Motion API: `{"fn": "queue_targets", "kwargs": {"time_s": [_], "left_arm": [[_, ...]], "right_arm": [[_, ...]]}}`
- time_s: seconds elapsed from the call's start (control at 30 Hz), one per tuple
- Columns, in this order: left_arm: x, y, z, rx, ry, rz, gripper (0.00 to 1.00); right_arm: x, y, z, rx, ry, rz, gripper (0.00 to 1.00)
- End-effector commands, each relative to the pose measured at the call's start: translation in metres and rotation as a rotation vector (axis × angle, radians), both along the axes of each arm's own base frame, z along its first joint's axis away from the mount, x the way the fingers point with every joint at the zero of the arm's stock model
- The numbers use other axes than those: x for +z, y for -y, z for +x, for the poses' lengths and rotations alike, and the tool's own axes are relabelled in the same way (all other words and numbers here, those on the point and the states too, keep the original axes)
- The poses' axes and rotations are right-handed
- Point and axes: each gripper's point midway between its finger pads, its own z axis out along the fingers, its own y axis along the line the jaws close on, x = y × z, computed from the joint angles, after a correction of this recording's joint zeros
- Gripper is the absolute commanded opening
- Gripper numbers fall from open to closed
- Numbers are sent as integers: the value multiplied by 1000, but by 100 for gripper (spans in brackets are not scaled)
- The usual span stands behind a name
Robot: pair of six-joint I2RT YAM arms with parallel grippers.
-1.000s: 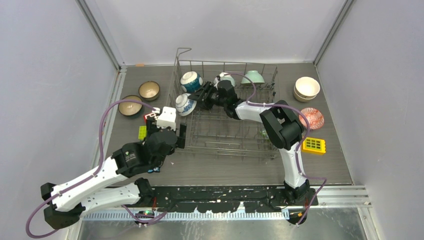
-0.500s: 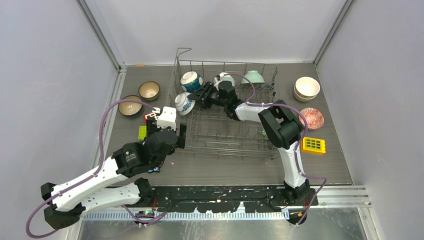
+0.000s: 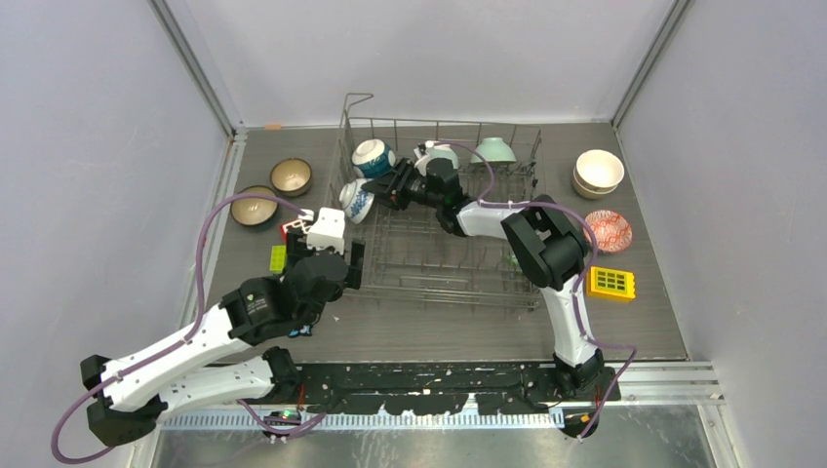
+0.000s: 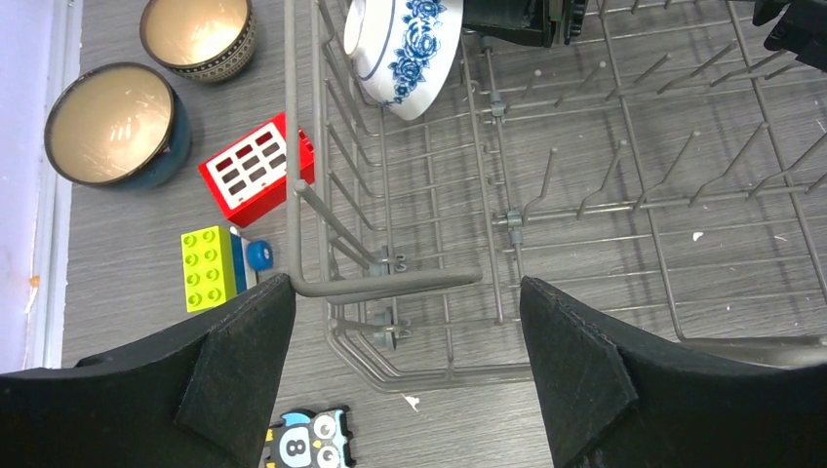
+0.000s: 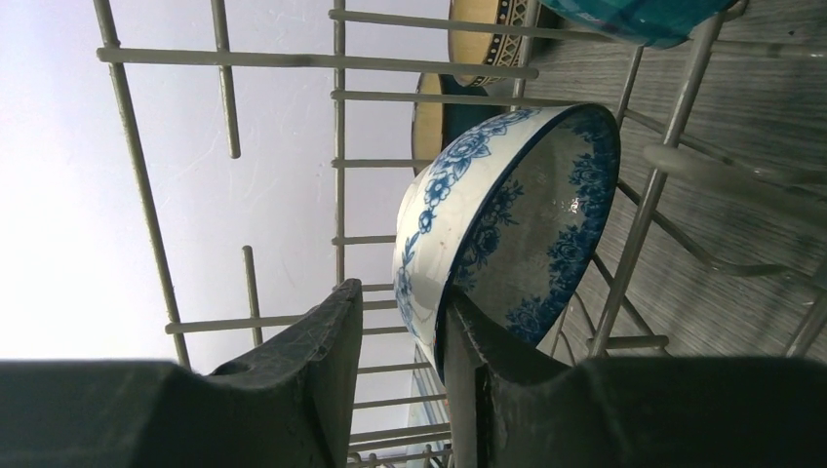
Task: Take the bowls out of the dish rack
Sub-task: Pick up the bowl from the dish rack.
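The grey wire dish rack point(image 3: 439, 265) holds a blue-and-white floral bowl point(image 3: 357, 202) leaning on edge at its left side. My right gripper point(image 3: 386, 189) reaches to it. In the right wrist view the jaws point(image 5: 402, 292) straddle this bowl's point(image 5: 507, 214) rim: one finger lies against the inner wall, the other stands outside with a small gap. Three more bowls sit along the rack's back: a blue-and-white one point(image 3: 373, 158) and two mint ones point(image 3: 494, 150). My left gripper point(image 4: 407, 292) hangs wide open and empty above the rack's near-left corner point(image 4: 390, 283).
Left of the rack stand a brown bowl point(image 3: 291, 176) and a teal bowl point(image 3: 255, 207). Stacked cream bowls point(image 3: 598, 172) and a red-patterned bowl point(image 3: 607, 231) stand to the right. Also about are toy blocks, red point(image 4: 255, 168), green point(image 4: 207, 265) and yellow point(image 3: 611, 283), and an owl tile point(image 4: 307, 444).
The right gripper's jaws have narrowed around the floral bowl's rim and it has edged slightly left. The left arm has not moved.
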Motion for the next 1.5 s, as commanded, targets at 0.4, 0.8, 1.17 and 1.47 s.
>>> {"fn": "queue_targets", "kwargs": {"time_s": [0.4, 0.8, 1.17, 1.47], "left_arm": [[8, 4, 3, 14, 18, -45, 85], [10, 5, 4, 14, 19, -49, 85], [15, 2, 2, 19, 26, -56, 85], [25, -1, 0, 19, 36, -92, 86]], "right_arm": [[30, -13, -7, 61, 69, 122, 27], [48, -11, -13, 73, 99, 174, 6], [71, -7, -23, 102, 154, 236, 1], [97, 2, -32, 109, 204, 277, 1]]}}
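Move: The blue-flowered bowl's rim already sits between the open right fingers; its middle is about 3 cm to the left of the hand, 2 cm back and 4 cm below. The teal-and-white bowl stands about 6 cm ahead of that hand and 2 cm to the right, the pale green bowl some 7 cm ahead and 15 cm to the right, both slightly lower. From the idle left hand the flowered bowl lies roughly 16 cm ahead, 3 cm to the right and 11 cm below. Close the right gripper on the flowered bowl's near rim, one finger inside the bowl and one outside. While closing, ease about 1 cm to the left and sink slightly, then rise some 2 cm, tipping the fingertips up by under 10 degrees. Once the rim is pinched, keep the grip and draw back about 1 cm, away from the teal-and-white bowl. ##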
